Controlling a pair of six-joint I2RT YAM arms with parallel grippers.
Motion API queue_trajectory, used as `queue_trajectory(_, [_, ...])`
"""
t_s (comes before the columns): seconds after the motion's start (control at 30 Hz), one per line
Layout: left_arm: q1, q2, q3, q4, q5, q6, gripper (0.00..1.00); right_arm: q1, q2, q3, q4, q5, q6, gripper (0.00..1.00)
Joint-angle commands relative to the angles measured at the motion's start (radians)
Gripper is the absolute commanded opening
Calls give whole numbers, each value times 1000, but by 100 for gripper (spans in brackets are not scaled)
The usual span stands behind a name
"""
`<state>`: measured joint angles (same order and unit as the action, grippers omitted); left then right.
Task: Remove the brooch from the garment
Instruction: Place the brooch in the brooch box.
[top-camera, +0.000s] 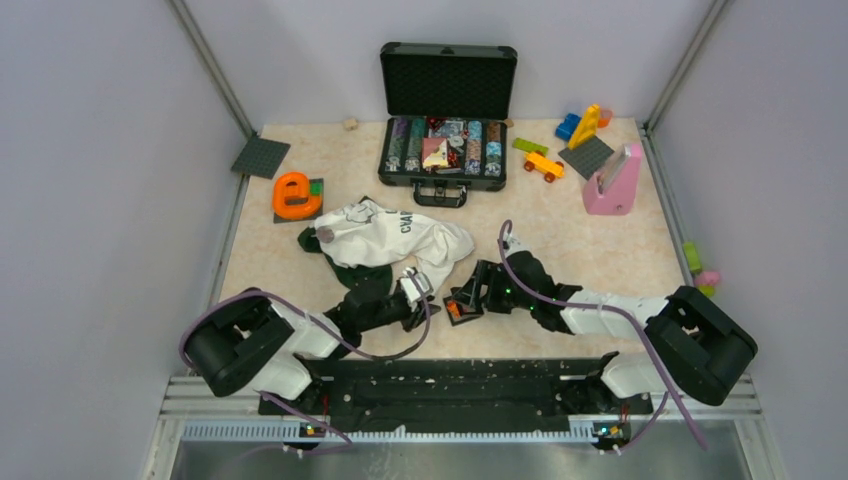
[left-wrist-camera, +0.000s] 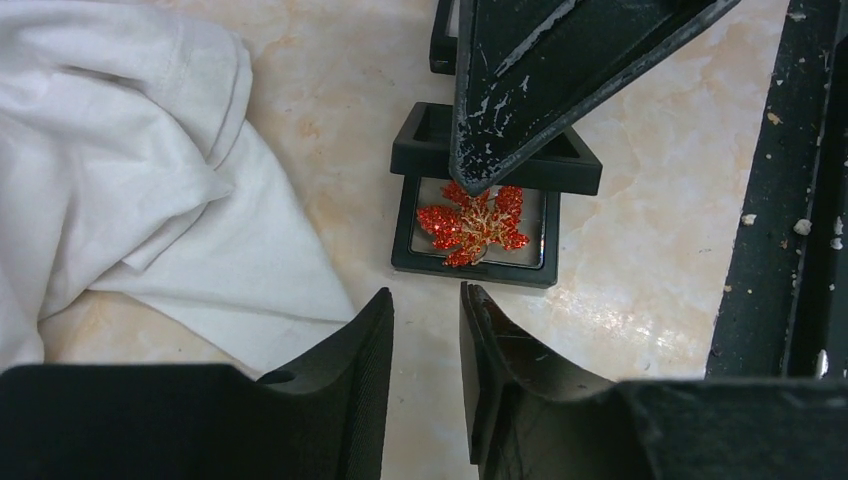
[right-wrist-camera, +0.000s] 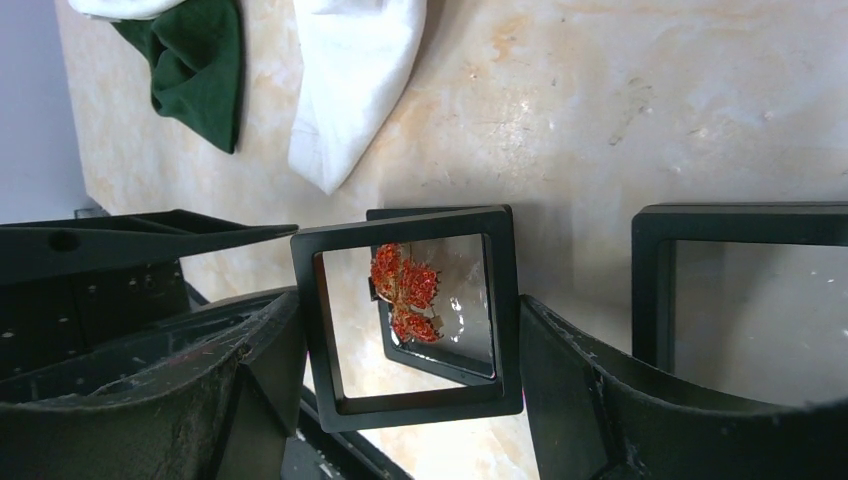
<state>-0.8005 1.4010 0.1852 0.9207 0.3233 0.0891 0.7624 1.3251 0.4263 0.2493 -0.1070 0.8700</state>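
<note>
The brooch (left-wrist-camera: 472, 222), a glittering orange-red leaf, lies inside a small black square display frame (left-wrist-camera: 430, 262) on the table, off the garment. The white and green garment (top-camera: 385, 240) lies crumpled just left of it, its white cloth (left-wrist-camera: 150, 180) near my left fingers. My left gripper (left-wrist-camera: 427, 295) sits just short of the frame, its jaws a narrow gap apart with nothing between them. My right gripper (right-wrist-camera: 407, 330) is shut on the frame's windowed lid (right-wrist-camera: 410, 405), tilted up. The brooch (right-wrist-camera: 403, 290) shows through the window.
A second black frame (right-wrist-camera: 740, 220) stands beside my right fingers. An open black case (top-camera: 445, 140) of small packets sits at the back. An orange letter e (top-camera: 293, 195), a toy car (top-camera: 543, 165) and a pink stand (top-camera: 613, 180) lie around it. The black base rail (left-wrist-camera: 790, 200) runs close by.
</note>
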Motion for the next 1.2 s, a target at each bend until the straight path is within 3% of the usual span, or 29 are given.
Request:
queue_trajectory(0.0, [-4,23,30,57,56,37,33,-6,-22,-3,75,-40,35,42])
queue_trajectory(0.33, [-4,79,63,46,146,65,15,-6,-21,-25,111,-67,50,42])
queue_trajectory(0.9, [-15,134,131,-79,125,69,13,-6,19,-42,170,-93,62,42])
queue_trajectory(1.17, [-15,177,148,-19,161,41,13,-6,27,-58,202,-105,76,42])
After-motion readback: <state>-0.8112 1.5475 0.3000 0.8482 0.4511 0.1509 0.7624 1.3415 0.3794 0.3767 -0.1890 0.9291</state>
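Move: From my left hand, the brooch lies about 4 cm to the right, 1 cm back and 3 cm down, in the brooch box base, whose middle is some 5 cm right and 1 cm back. The lid in my right fingers is roughly 6 cm right and 1 cm ahead; a second box lies about 12 cm right and 3 cm ahead. From my right hand, the brooch is about 2 cm left, 1 cm back and 3 cm below. I close my left fingers from partly open to almost shut and bring their tips down onto the brooch, going about 2.5 cm right and 2 cm down with a slight draw back, turning some 10 degrees clockwise. My right hand keeps its grip on the lid, eases about 1 cm left and 1 cm back, and drags the box base along. ##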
